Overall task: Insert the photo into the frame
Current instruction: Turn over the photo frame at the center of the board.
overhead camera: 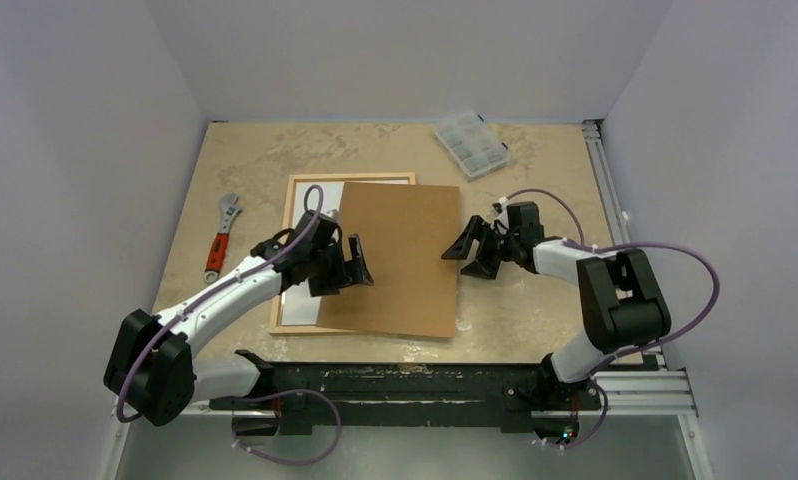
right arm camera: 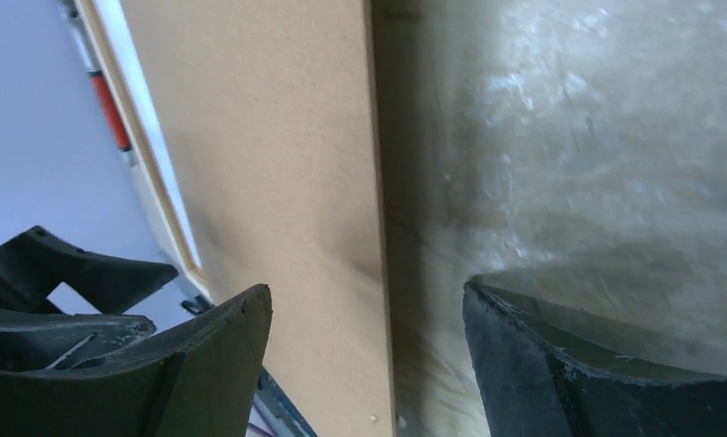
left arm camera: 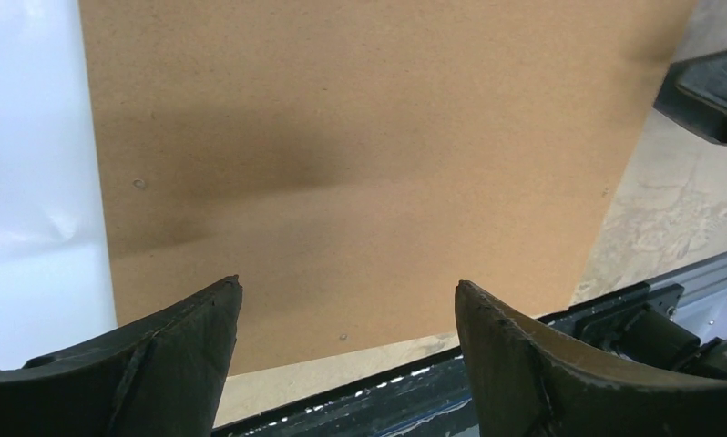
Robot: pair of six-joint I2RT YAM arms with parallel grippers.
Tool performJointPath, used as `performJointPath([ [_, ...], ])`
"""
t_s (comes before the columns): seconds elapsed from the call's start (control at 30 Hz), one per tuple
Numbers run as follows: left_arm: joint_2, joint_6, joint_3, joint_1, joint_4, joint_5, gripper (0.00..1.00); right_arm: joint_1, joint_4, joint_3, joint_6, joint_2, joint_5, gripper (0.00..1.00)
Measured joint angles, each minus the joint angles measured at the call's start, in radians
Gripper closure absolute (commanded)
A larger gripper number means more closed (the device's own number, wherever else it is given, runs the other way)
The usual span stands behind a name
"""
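The thin light wood frame (overhead camera: 350, 178) lies flat at centre left of the table. The photo (overhead camera: 300, 312) lies in it with its plain white back up, and shows as a white area in the left wrist view (left arm camera: 32, 182). A brown backing board (overhead camera: 405, 260) lies over the frame's right part and sticks out to the right onto the table. My left gripper (overhead camera: 360, 262) is open and empty over the board's left part (left arm camera: 360, 137). My right gripper (overhead camera: 460, 250) is open and empty, its jaws either side of the board's right edge (right arm camera: 269, 155).
A red-handled adjustable wrench (overhead camera: 222, 235) lies left of the frame. A clear plastic compartment box (overhead camera: 470, 143) sits at the back right. A black mounting rail (overhead camera: 415, 385) runs along the near edge. Walls close in on three sides.
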Motion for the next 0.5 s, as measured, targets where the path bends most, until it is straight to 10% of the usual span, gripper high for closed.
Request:
performJointPath([
  [0.33, -0.011, -0.023, 0.000, -0.027, 0.022, 0.026, 0.18, -0.065, 0.229, 0.056, 0.069, 0.197, -0.199, 0.40],
  [0.5, -0.022, -0.023, 0.000, -0.037, 0.019, 0.030, 0.18, -0.076, 0.270, 0.117, 0.071, 0.283, -0.216, 0.67],
])
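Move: At the brown backing board's right edge, the right hand has its open fingers astride that edge. The board's middle is about 14 cm to the left, roughly 1 cm ahead and 2 cm below. The frame under it has its middle some 25 cm left and 2 cm ahead, and the clear parts box stands about 27 cm ahead and 4 cm right. From the left hand, the board's middle is some 8 cm right, 5 cm ahead and 7 cm below. Travelling forward about 5.5 cm along the board's right edge, the right hand also shifts roughly 1 cm left and rolls some 10 degrees, its left side rising. Its fingers draw together from wide open to about half open, the edge still between them; contact with the board can't be made out. The left hand stays open above the board, easing some 1.5 cm right and 1 cm up. ##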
